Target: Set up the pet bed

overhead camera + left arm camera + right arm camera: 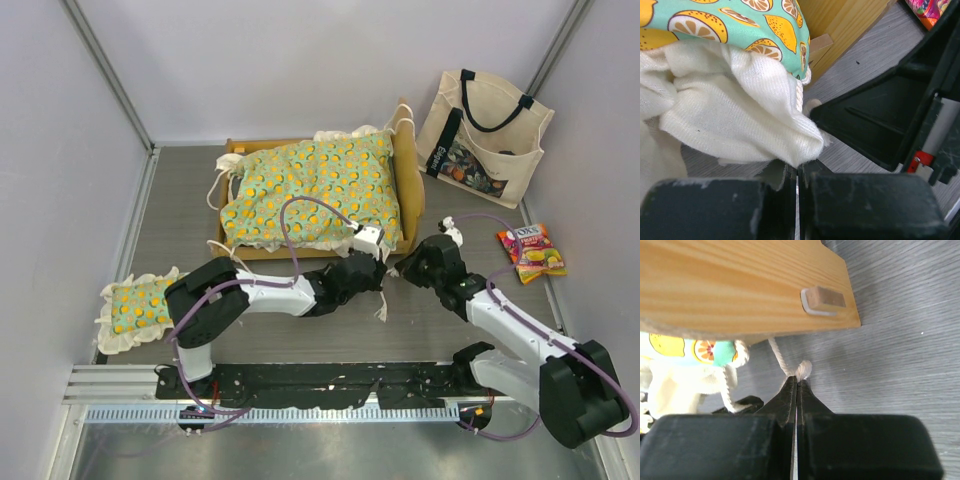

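The pet bed's light-wood frame [408, 190] stands mid-table with the green orange-print mattress cushion [315, 190] lying in it. Both grippers meet at the bed's near right corner. My left gripper [380, 272] is shut on a cream tie cord, pinched at the jaw tips [799, 169]. My right gripper [398, 268] is shut on another cream tie cord [780, 357] that runs up under the wooden frame [740, 290]; its knotted end shows just above the tips [798, 382]. The other cord's end [383, 305] hangs below my left jaws.
A small matching ruffled pillow [140, 308] lies at the near left. A cream tote bag [485, 140] leans against the back right wall. A colourful snack packet [535, 250] lies right of the arms. Walls enclose the table on three sides.
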{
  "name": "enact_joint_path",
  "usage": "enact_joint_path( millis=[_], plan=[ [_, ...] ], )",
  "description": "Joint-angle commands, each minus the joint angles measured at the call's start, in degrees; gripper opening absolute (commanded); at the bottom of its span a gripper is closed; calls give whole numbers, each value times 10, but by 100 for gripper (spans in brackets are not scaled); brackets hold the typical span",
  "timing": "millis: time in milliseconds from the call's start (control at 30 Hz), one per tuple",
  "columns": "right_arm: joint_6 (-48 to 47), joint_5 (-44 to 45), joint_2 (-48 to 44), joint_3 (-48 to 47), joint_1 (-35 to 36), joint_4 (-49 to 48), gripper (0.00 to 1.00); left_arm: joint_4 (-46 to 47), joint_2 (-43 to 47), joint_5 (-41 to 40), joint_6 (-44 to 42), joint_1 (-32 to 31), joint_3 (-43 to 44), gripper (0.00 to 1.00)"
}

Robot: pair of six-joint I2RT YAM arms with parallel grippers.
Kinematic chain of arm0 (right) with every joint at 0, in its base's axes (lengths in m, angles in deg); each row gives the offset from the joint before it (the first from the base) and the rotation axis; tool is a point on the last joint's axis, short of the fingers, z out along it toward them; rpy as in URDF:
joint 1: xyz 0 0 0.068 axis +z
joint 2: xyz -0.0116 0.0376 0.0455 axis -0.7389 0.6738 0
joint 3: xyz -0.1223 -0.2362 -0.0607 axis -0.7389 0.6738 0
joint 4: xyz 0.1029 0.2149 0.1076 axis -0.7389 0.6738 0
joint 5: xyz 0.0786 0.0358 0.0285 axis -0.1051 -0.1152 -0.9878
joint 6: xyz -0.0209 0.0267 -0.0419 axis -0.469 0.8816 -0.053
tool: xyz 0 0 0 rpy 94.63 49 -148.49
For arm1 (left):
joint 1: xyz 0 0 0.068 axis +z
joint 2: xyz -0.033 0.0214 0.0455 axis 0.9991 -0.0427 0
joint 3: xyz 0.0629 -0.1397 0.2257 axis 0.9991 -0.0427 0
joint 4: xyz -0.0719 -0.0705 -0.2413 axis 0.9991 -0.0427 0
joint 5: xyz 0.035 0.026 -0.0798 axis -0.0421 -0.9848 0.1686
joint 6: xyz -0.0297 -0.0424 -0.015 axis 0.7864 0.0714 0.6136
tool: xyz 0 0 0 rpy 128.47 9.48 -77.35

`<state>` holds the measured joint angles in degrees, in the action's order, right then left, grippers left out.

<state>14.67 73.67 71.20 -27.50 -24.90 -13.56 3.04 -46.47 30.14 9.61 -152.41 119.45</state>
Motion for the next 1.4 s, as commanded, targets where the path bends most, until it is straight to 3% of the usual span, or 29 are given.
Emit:
enact_joint_path(
  millis=[0, 400, 833, 1100, 1367],
  plan=[
    [51, 24, 31, -8, -2, -85, 1, -6, 30, 30, -10, 5, -1, 0],
    [139, 3, 111, 25, -2, -228, 1, 4, 40, 95, -10, 19, -7, 0],
    [64, -207, 131, 33, -35, -291, 1, 65, 20, 238, 9, 40, -12, 4],
    [39, -260, 126, 19, -46, -261, 1, 64, 17, 268, 16, 41, -1, 34],
    [33, -282, 143, 10, -48, -251, 1, 15, 41, 282, -8, 41, 8, 42]
  ],
)
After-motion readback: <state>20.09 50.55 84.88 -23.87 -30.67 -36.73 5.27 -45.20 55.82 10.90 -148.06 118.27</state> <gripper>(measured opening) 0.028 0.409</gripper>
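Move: Each hand already pinches a white tie of the bed. From the left hand, the bed frame's front right corner lies about 6 cm ahead and 4 cm right, roughly level. From the right hand, the left hand's tie is about 4 cm left, level fore and aft, 2 cm higher; the frame corner is some 5 cm ahead and 2 cm right, and the cushion's near right corner about 7 cm ahead, 2 cm left. Right fingers, still shut, push forward, then left about 5 cm, rolling, as left fingers back off, opening partway. ##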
